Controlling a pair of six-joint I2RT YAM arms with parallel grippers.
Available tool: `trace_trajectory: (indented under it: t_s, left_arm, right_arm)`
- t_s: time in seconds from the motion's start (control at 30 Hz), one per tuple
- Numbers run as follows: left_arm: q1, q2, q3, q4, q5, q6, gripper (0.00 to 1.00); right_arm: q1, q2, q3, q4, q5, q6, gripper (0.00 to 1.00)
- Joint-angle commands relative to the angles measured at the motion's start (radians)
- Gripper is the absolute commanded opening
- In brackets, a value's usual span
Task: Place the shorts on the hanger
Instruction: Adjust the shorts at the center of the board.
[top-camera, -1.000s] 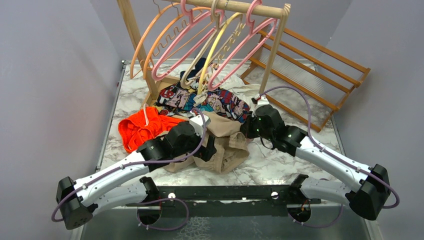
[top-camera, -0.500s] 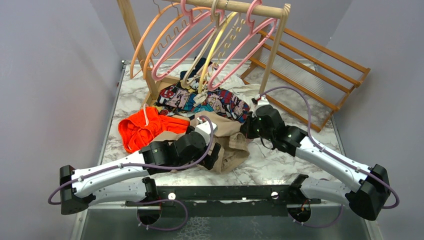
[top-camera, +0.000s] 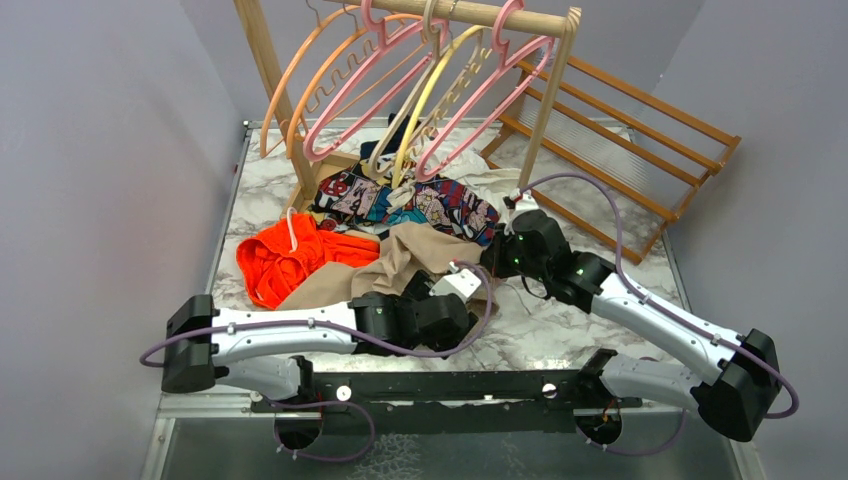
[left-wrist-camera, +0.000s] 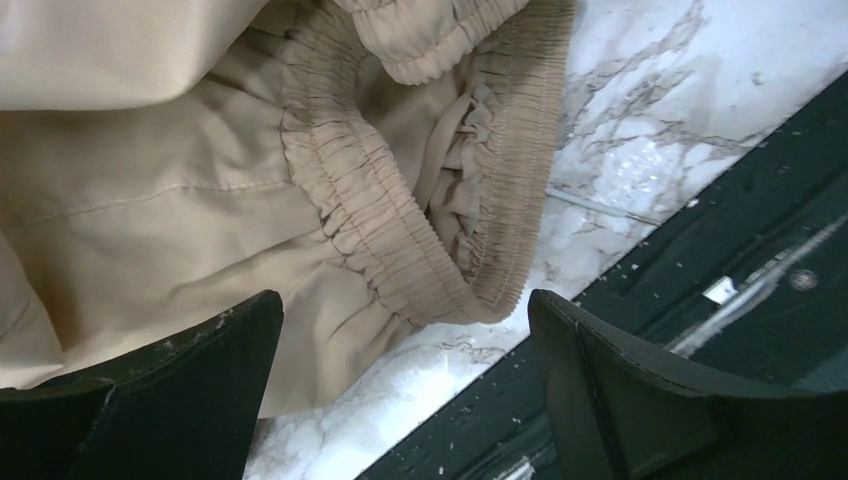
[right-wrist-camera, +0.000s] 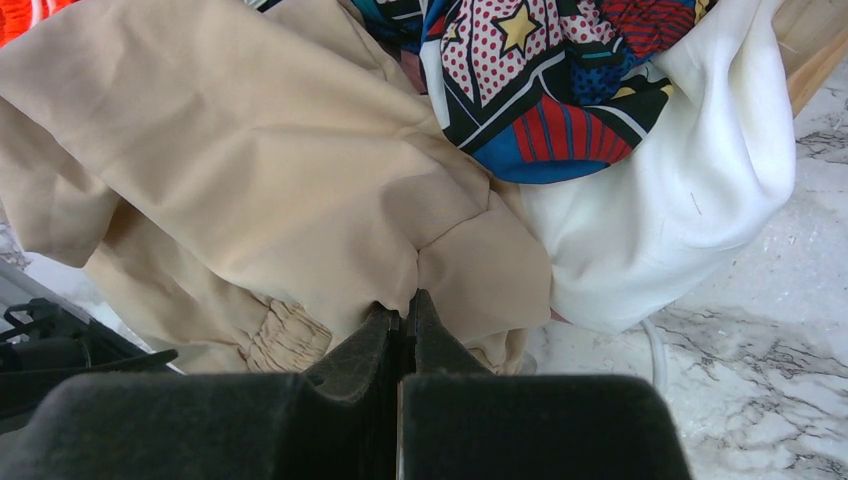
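Note:
The beige shorts (top-camera: 400, 262) lie crumpled on the marble table near its front edge. Their gathered elastic waistband (left-wrist-camera: 400, 230) shows in the left wrist view. My left gripper (top-camera: 463, 300) hovers open at the shorts' near right corner, its jaws (left-wrist-camera: 402, 315) wide apart over the waistband's end and bare marble. My right gripper (top-camera: 492, 262) is shut, and its tips (right-wrist-camera: 405, 300) pinch a fold of the beige fabric (right-wrist-camera: 300, 170). Two pink hangers (top-camera: 355, 95) (top-camera: 495, 100) hang on the wooden rail at the back, apart from both grippers.
A bright orange garment (top-camera: 285, 255) lies left of the shorts. Comic-print cloth (top-camera: 420, 205) and a white cloth (right-wrist-camera: 680, 190) lie behind them. Orange and yellow hangers share the wooden rack (top-camera: 470, 12). A slatted wooden frame (top-camera: 620, 130) leans at back right. A black bar (left-wrist-camera: 720, 260) lines the table's near edge.
My left arm has swung right along the table's front, from over the shorts' left part to their near right corner, uncovering the beige fabric. The right arm has not moved.

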Motion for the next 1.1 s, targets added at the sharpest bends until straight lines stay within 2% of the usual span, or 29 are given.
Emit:
trace_trajectory:
  t_s: [0.0,0.3,0.4,0.5,0.67,0.73,0.87,0.9,0.97,1.07]
  left_arm:
    - [-0.008,0.068,0.008,0.016,-0.093,0.006,0.95]
    - [-0.002,0.254,0.022,0.055,-0.173,0.021,0.94]
    - [0.009,0.302,0.032,0.053,-0.202,0.006,0.89]
    - [0.021,0.314,0.037,0.052,-0.224,-0.014,0.79]
    - [0.032,0.28,0.029,0.044,-0.264,-0.042,0.56]
    - [0.036,0.255,0.02,0.032,-0.282,-0.057,0.44]
    - [0.064,0.167,0.001,-0.06,-0.341,-0.123,0.1]
    - [0.073,0.127,-0.007,-0.077,-0.347,-0.134,0.05]
    - [0.094,0.033,-0.03,-0.085,-0.34,-0.135,0.01]
    - [0.148,-0.091,-0.052,-0.09,-0.312,-0.11,0.0]
  right_arm:
    - [-0.005,-0.018,-0.009,0.022,-0.03,-0.002,0.01]
    - [-0.005,-0.04,-0.019,0.015,-0.046,0.005,0.01]
    - [-0.006,-0.051,-0.023,0.011,-0.053,0.007,0.01]
    - [-0.005,-0.066,-0.024,-0.001,-0.056,0.007,0.01]
    - [-0.005,-0.092,-0.03,-0.015,-0.062,0.005,0.01]
    - [-0.005,-0.099,-0.033,-0.02,-0.068,-0.001,0.01]
    - [-0.006,-0.106,-0.032,-0.023,-0.093,-0.024,0.01]
    - [-0.005,-0.108,-0.031,-0.026,-0.098,-0.031,0.01]
    - [-0.005,-0.114,-0.037,-0.021,-0.112,-0.048,0.01]
    - [-0.005,-0.123,-0.047,-0.015,-0.142,-0.08,0.01]
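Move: The waistband fold of the tan shorts lies about 4 cm ahead of the open left gripper, 1 cm to its left and some 8 cm below. The right gripper's hold on the shorts is roughly 13 cm ahead of the left gripper and 7 cm to its right; the orange shorts are about 15 cm ahead and 28 cm left. From the right gripper, the waistband fold is some 9 cm back, 8 cm left and 10 cm down. Lower the open left gripper about 7 cm onto the tan shorts' waistband, easing forward 3 cm and tilting some 15 degrees so its left side rises. Shut the fingers on the gathered edge, then lift about 6 cm while going forward and left, turning counter-clockwise. Keep the right fingers shut on the shorts and draw them back and up about 2 cm each. ##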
